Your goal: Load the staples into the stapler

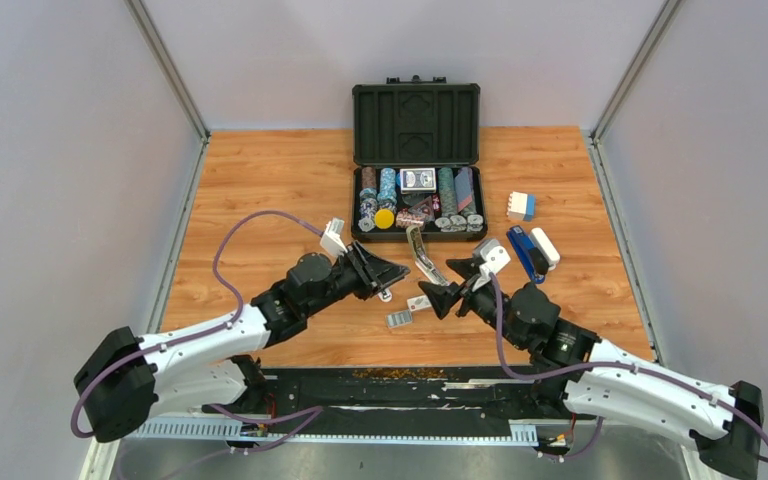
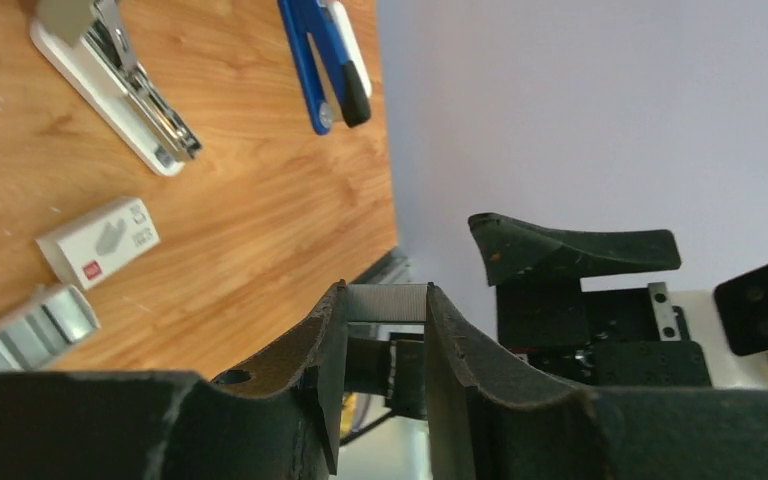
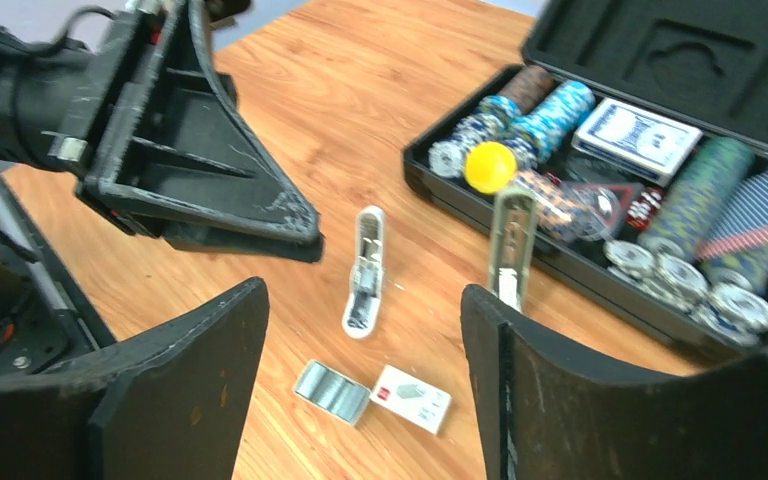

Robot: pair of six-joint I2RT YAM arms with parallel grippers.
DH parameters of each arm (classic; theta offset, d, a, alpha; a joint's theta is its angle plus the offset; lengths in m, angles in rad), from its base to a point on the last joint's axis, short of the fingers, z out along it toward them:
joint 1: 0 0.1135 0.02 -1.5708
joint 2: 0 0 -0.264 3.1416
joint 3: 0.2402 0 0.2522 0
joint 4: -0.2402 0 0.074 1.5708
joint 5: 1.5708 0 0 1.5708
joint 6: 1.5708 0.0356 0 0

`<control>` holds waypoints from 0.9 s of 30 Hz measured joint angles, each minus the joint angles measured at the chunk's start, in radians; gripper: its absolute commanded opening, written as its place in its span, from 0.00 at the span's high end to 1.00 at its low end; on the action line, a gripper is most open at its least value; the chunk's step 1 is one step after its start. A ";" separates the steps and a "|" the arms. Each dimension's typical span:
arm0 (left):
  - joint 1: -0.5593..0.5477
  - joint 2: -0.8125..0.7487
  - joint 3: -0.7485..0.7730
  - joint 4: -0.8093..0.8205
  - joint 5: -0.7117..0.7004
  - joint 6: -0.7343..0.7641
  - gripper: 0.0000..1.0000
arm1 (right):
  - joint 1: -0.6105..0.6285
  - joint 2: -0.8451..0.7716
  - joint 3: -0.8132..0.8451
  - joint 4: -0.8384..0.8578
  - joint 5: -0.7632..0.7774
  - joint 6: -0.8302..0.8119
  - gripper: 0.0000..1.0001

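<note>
The stapler (image 1: 424, 258) lies swung open in front of the chip case, its white base (image 3: 364, 272) flat on the wood and its grey lid (image 3: 512, 243) standing up. My left gripper (image 2: 387, 296) is shut on a short silvery strip of staples (image 2: 388, 304) pinched between its fingertips, held above the table left of the stapler (image 2: 120, 85). The open tray of staples (image 3: 331, 391) and its white sleeve (image 3: 411, 398) lie side by side near the front. My right gripper (image 3: 363, 305) hangs over them, open, nothing between its fingers.
An open black case (image 1: 417, 120) of poker chips and cards stands at the back. A dark blue stapler (image 1: 526, 252) with a white piece beside it lies right of the task stapler. A small white and blue box (image 1: 521, 206) sits further back right.
</note>
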 measured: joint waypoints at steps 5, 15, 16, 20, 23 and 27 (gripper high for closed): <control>-0.019 0.056 0.070 -0.060 -0.028 0.226 0.71 | 0.000 -0.107 0.021 -0.208 0.134 0.078 0.09; -0.157 0.284 0.159 -0.077 -0.120 0.674 0.72 | -0.001 -0.177 0.114 -0.510 0.363 0.227 0.00; -0.174 0.309 0.161 -0.073 -0.128 0.708 0.72 | -0.001 -0.163 0.134 -0.539 0.381 0.243 0.00; -0.249 0.393 0.161 -0.048 -0.172 0.828 0.72 | -0.001 -0.088 0.213 -0.665 0.430 0.312 0.00; -0.310 0.445 0.163 -0.017 -0.214 0.905 0.72 | -0.001 -0.040 0.246 -0.754 0.439 0.362 0.00; -0.368 0.531 0.163 0.048 -0.260 0.976 0.72 | -0.001 -0.013 0.255 -0.823 0.439 0.405 0.00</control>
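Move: The left hand holds the staple strip; the larger open stapler has its middle about 13 cm ahead of that hand, 6 cm to its right and 17 cm below. The staple box lies some 3 cm ahead, 3 cm to the right and 20 cm down, the loose staples about 1 cm back and 2 cm left at the same depth. The small stapler is 9 cm ahead and 7 cm left. From the empty right hand the larger stapler lies about 15 cm straight ahead, 18 cm lower. Still pinching the staple strip, the left hand swoops down about 15 cm, also right and then back, towards the table just behind the staple box, rolling some 60 degrees and dipping its fingertips. The right hand, already free of the strip, swings about 11 cm right and later sinks a little, opening fully while it turns clockwise and tips down. ##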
